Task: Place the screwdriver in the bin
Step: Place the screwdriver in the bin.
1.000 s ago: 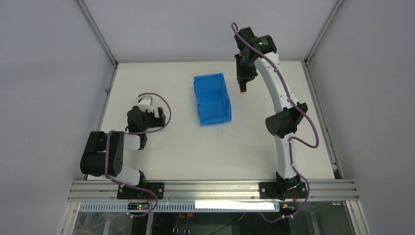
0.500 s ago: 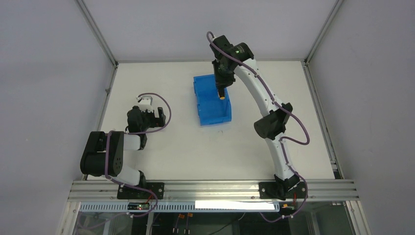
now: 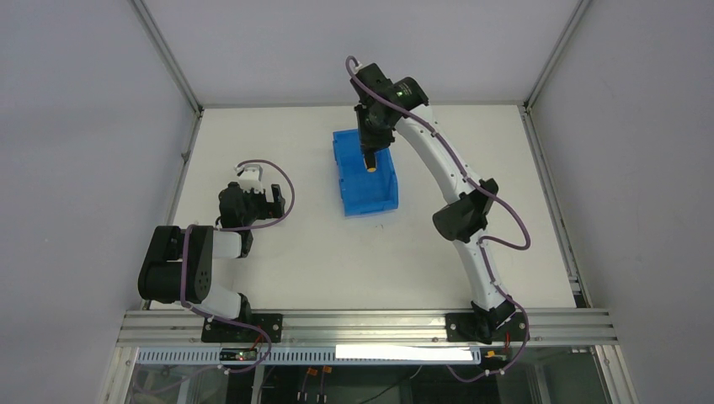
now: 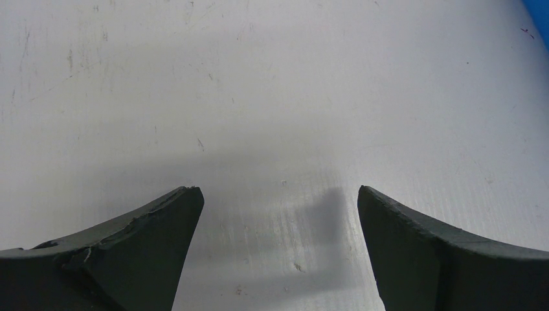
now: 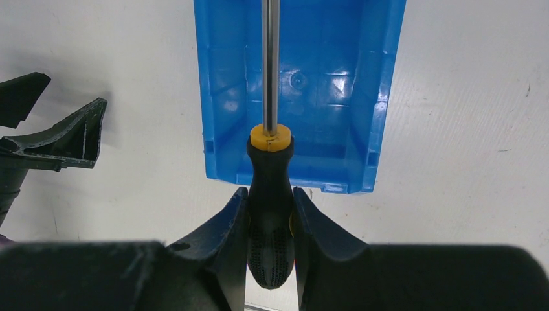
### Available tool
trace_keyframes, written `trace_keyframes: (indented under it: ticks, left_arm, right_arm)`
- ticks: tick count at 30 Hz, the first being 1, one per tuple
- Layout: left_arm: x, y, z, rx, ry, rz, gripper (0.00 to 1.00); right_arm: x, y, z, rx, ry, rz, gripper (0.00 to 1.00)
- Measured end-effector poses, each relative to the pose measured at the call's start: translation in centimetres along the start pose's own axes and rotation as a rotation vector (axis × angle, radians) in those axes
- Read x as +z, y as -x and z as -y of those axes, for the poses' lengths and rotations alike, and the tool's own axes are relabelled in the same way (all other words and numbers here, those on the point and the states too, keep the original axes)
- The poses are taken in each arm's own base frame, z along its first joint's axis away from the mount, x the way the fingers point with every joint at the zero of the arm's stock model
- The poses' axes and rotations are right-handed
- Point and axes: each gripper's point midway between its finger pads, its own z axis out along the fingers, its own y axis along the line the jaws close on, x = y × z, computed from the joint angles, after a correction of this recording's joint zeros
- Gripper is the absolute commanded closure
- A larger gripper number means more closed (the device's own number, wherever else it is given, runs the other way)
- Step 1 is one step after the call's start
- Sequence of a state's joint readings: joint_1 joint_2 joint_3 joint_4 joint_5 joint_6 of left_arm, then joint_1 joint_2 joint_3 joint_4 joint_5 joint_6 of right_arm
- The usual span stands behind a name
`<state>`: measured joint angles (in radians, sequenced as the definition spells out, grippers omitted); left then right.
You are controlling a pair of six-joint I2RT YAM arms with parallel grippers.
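Note:
The blue bin (image 3: 347, 187) stands at the middle of the table, and its floor (image 5: 336, 97) fills the top of the right wrist view. My right gripper (image 3: 369, 150) hangs above the bin's far half, shut on the screwdriver (image 3: 370, 167). Its fingers (image 5: 270, 197) clamp the black handle (image 5: 270, 168). The thin metal shaft (image 5: 270, 65) points away over the bin's inside. My left gripper (image 3: 271, 202) rests low at the left of the table, open (image 4: 278, 194) with only bare table between its fingers.
A corner of the bin (image 4: 541, 9) shows at the top right of the left wrist view. The left gripper's black fingers (image 5: 65, 133) sit to the left of the bin in the right wrist view. Grey walls and metal rails (image 3: 168, 59) border the table.
My right arm has swung left with the screwdriver, from beside the bin's right wall to above the bin. The left arm has not moved.

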<state>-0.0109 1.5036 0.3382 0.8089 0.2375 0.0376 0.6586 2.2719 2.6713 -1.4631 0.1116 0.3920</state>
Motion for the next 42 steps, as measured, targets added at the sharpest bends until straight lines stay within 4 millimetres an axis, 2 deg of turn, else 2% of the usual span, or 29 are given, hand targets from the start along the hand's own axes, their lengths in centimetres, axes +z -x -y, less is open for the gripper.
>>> trace_keyframes:
  ticks: [8, 23, 32, 42]
  left_arm:
    - [0.0, 0.0, 0.0, 0.000, 0.000, 0.000, 0.01]
    - [0.0, 0.0, 0.0, 0.000, 0.000, 0.000, 0.01]
    - [0.0, 0.0, 0.0, 0.000, 0.000, 0.000, 0.01]
    - [0.0, 0.0, 0.0, 0.000, 0.000, 0.000, 0.01]
  right_arm:
    - [1.1, -1.0, -0.1, -0.009, -0.017, -0.038, 1.00]
    - [5.9, -4.7, -0.4, -0.039, -0.045, -0.168, 1.00]
    - [9.0, -5.9, -0.2, -0.043, -0.063, -0.208, 1.00]
    - [10.9, -6.5, 0.1, -0.038, -0.070, -0.222, 1.00]
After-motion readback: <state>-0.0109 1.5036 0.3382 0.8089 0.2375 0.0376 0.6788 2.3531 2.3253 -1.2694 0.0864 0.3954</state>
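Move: The right hand, with the screwdriver already gripped by its handle and the shank pointing forward, is over the bin. The bin's middle lies about 20 cm below it, some 5 cm farther ahead and 2 cm to its left. The idle left gripper waits roughly 29 cm to the right hand's left, 2 cm nearer the base and 18 cm lower; from that gripper the bin is about 27 cm right, 7 cm ahead and 2 cm below. The right hand sinks almost straight down towards the bin by about 12.5 cm, easing only a centimetre or so to the left, and is still going down at the end. On the way the wrist tips some 15 degrees so that the fingers point more nearly straight down, while they stay closed on the handle and keep the shank pointing forward along the bin's length. ##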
